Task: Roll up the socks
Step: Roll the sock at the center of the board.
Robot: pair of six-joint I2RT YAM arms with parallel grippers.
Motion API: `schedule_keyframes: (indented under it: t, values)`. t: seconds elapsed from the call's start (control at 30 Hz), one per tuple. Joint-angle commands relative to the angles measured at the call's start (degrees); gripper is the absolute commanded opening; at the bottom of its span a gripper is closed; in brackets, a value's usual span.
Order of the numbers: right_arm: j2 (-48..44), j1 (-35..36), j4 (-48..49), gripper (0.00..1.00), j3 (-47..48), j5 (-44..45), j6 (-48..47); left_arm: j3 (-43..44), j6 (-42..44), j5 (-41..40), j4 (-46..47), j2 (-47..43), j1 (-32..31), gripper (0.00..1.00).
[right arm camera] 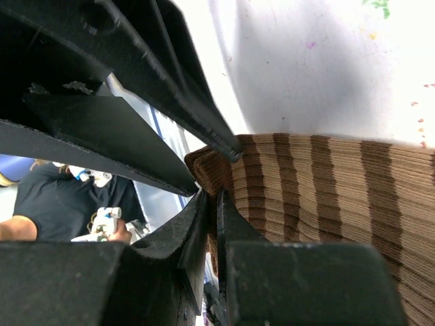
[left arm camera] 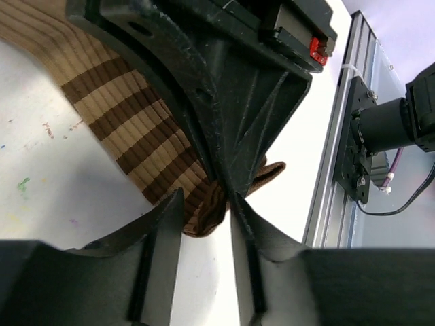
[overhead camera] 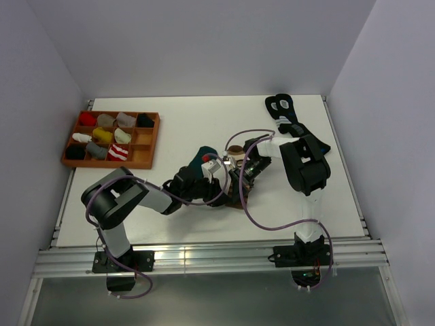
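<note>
The brown sock with cream stripes point(left arm camera: 129, 129) lies flat on the white table. It also shows in the right wrist view point(right arm camera: 326, 183) and, mostly covered, in the top view point(overhead camera: 238, 198). My right gripper point(right arm camera: 212, 197) is shut on the sock's dark brown end edge. It comes down from above in the left wrist view point(left arm camera: 224, 185). My left gripper point(left arm camera: 207, 198) is open, its fingertips either side of that same end, with bare table showing between the fingers. Both grippers meet at mid-table point(overhead camera: 232, 178). The dark green sock point(overhead camera: 202, 157) with the bear figure point(overhead camera: 235, 151) lies just behind them.
A brown wooden tray point(overhead camera: 109, 164) with several rolled socks stands at the far left. Black socks with blue-and-white marks point(overhead camera: 281, 106) lie at the far right. The metal rail point(left arm camera: 336, 136) at the table's near edge is some way from the sock's end.
</note>
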Motion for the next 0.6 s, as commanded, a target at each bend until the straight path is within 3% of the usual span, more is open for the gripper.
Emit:
schedule_keyframes:
  t: [0.0,0.2,0.27,0.4,0.57]
  values:
    - [0.2,-0.5,-1.5,0.05,1.1,-1.7,-1.1,2.2,-0.5,1.0,3.1,1.1,-0.5,0.38]
    - [-0.5,-0.6,0.3,0.05,0.6,-1.0,0.6,3.0,-0.7,1.2,2.7,1.8,-0.9,0.15]
    - [-1.3,-0.6,2.0,0.07,0.2,-0.2,2.2,2.9,-0.6,1.2,2.2,1.7,-1.0,0.01]
    - [-3.4,-0.6,4.9,0.12,-0.6,1.9,4.9,3.1,-0.1,0.9,0.6,1.7,-1.5,0.00]
    - [-6.8,-0.6,9.4,0.43,-2.4,5.4,7.9,3.4,0.0,0.3,-0.8,1.8,-2.4,0.00]
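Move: The brown striped sock's near end, bunched up, stands between the half-open left fingers, some 1 or 2 cm to the right of the left hand and level fore and aft; the right fingers already pinch it, right at their own hand point. From the left hand, the rest of the striped sock runs flat forward to its far end, about 17 cm ahead and 1 cm right. The teal sock lies roughly 8 cm ahead and 12 cm left, both some 3 cm lower. The left fingers shut fully on the sock's bunched near end beside the right fingers, while the left hand eases about 1 cm to the right. The right hand keeps its pinch at first as it creeps about 1 cm forward and down, slightly right; once the left has closed, the right fingers begin to open and end nearly half open, still either side of the fabric. ##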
